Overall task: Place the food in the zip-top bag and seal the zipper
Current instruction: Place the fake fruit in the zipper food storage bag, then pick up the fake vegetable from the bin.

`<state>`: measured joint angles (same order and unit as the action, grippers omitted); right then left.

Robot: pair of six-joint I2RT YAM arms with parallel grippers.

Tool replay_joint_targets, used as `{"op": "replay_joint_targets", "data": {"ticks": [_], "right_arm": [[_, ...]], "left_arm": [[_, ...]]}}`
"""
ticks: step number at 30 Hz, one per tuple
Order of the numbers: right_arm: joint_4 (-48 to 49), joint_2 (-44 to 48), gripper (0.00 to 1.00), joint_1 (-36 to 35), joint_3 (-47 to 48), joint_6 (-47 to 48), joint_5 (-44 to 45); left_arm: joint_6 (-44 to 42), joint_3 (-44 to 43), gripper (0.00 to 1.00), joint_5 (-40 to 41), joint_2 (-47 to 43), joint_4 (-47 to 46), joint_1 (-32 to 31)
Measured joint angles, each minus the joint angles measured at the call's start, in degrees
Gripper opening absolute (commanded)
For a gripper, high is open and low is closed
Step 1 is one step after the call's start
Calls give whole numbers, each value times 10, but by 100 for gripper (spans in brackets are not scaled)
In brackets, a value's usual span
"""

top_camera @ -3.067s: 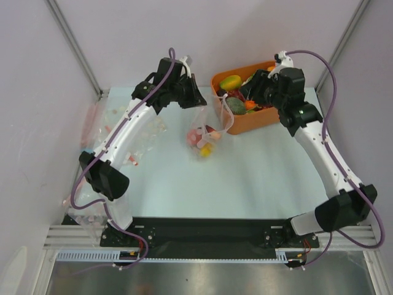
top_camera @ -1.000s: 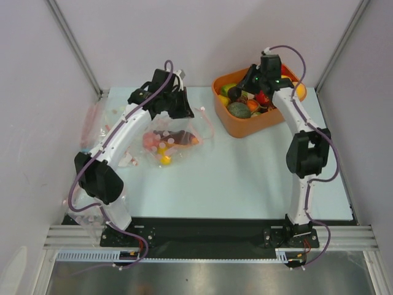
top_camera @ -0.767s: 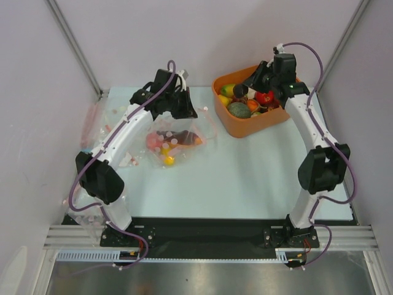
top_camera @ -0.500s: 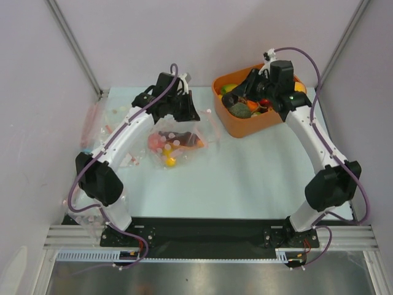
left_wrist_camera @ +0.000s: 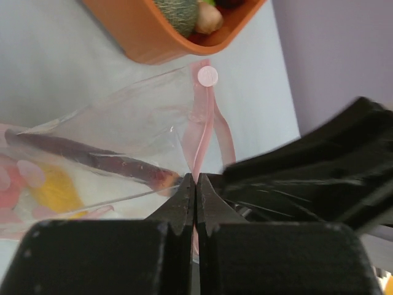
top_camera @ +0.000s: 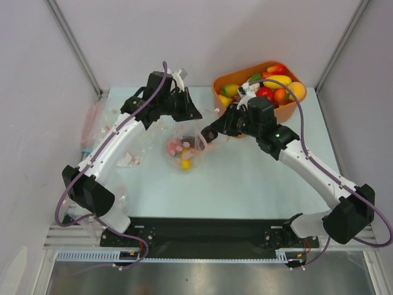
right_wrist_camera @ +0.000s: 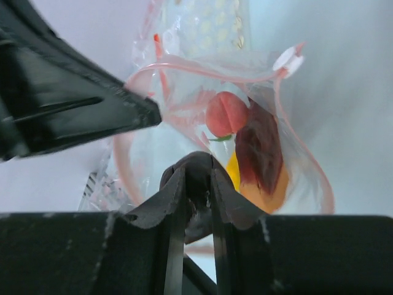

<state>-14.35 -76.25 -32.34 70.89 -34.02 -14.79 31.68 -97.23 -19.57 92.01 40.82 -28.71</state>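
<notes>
The zip-top bag (top_camera: 183,149) hangs open at mid-table, with red, yellow and dark food (top_camera: 184,155) in its bottom. My left gripper (top_camera: 191,114) is shut on the pink zipper (left_wrist_camera: 202,126) strip at the bag's mouth, holding that edge up. My right gripper (top_camera: 205,136) is shut on a small dark toy food piece (right_wrist_camera: 198,175) right above the open mouth. Below it in the bag lie a red round fruit (right_wrist_camera: 226,114), a maroon piece (right_wrist_camera: 258,147) and a yellow-orange one (right_wrist_camera: 265,187). More food (top_camera: 276,83) fills the orange tub (top_camera: 288,110).
The orange tub sits at the back right, close behind my right wrist. Spare clear bags (top_camera: 98,120) lie crumpled along the left side of the table. The two grippers are nearly touching at the bag's mouth.
My right arm has swung from the orange tub leftward and down to the bag's mouth, carrying the dark piece. The left gripper has shifted the bag slightly toward the front.
</notes>
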Motion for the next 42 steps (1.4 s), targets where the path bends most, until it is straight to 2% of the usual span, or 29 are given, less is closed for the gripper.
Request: {"op": "replay_joint_targets", "data": {"ticks": [6,7,8,9,10,11,12,19,24,27,31,35,40,42], "right_arm": [[26,-61,0,-26,14,-2,80],[28,-76,4,-26,25,-3,92],[30,-85,21,-26,33,-3,97],[31,-95,43,-25,41,-3,100],[31,-106,58,-24,54,-4,100],[31,-116,69,-24,67,-4,100],[25,-124,71,-23,82,2,104],[-7,-112,63,2,105,23,108],[-7,-50,60,89,107,27,108],[-16,-36,69,156,131,28,120],[-46,-80,73,212,201,27,141],[-82,-150,80,230,257,32,177],[-126,-251,83,240,326,26,209],[-137,-287,91,242,347,20,214]], "left_arm": [[42,0,0,-22,-16,-27,-30],[45,0,0,-24,-17,-29,-33],[49,0,0,-28,-17,-30,-35],[50,0,0,-30,-17,-31,-35],[54,2,0,-31,-17,-32,-35],[57,3,0,-32,-17,-33,-35],[59,5,0,-31,-17,-32,-35],[59,-18,0,-31,-8,-39,-29],[56,-44,0,-17,6,-30,-26],[46,-62,0,0,17,-17,-26],[27,-98,0,31,33,10,-23],[12,-136,0,68,40,36,-14],[-9,-185,0,120,40,64,2],[-17,-197,0,138,40,66,6]]}}
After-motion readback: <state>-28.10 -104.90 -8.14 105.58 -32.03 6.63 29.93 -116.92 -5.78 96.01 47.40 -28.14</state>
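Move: The dark fruit is already pinched in the right fingers at the mouth of the zip bag; the bag's fruit-filled middle lies about 11 cm to that hand's left, level with it fore and aft, some 12 cm lower. The yellow fruit in the bag's near end is about 11 cm left and 7 cm back, and the fruit bin's middle 22 cm ahead and 18 cm right. From the left hand, still clamping the bag's rim, the dark fruit sits roughly 4 cm right, 7 cm back and slightly below. The dark fruit is carried about 7 cm forward and slightly down into the bag's mouth, where the right fingers open and let go of it. The emptied hand then lifts clear to the right, swings forward over the bin, turning clockwise, and sinks again with fingers wide. The left hand keeps its pinch on the rim, easing back and right, then drawing it up, forward and left, some 8 cm higher overall. ##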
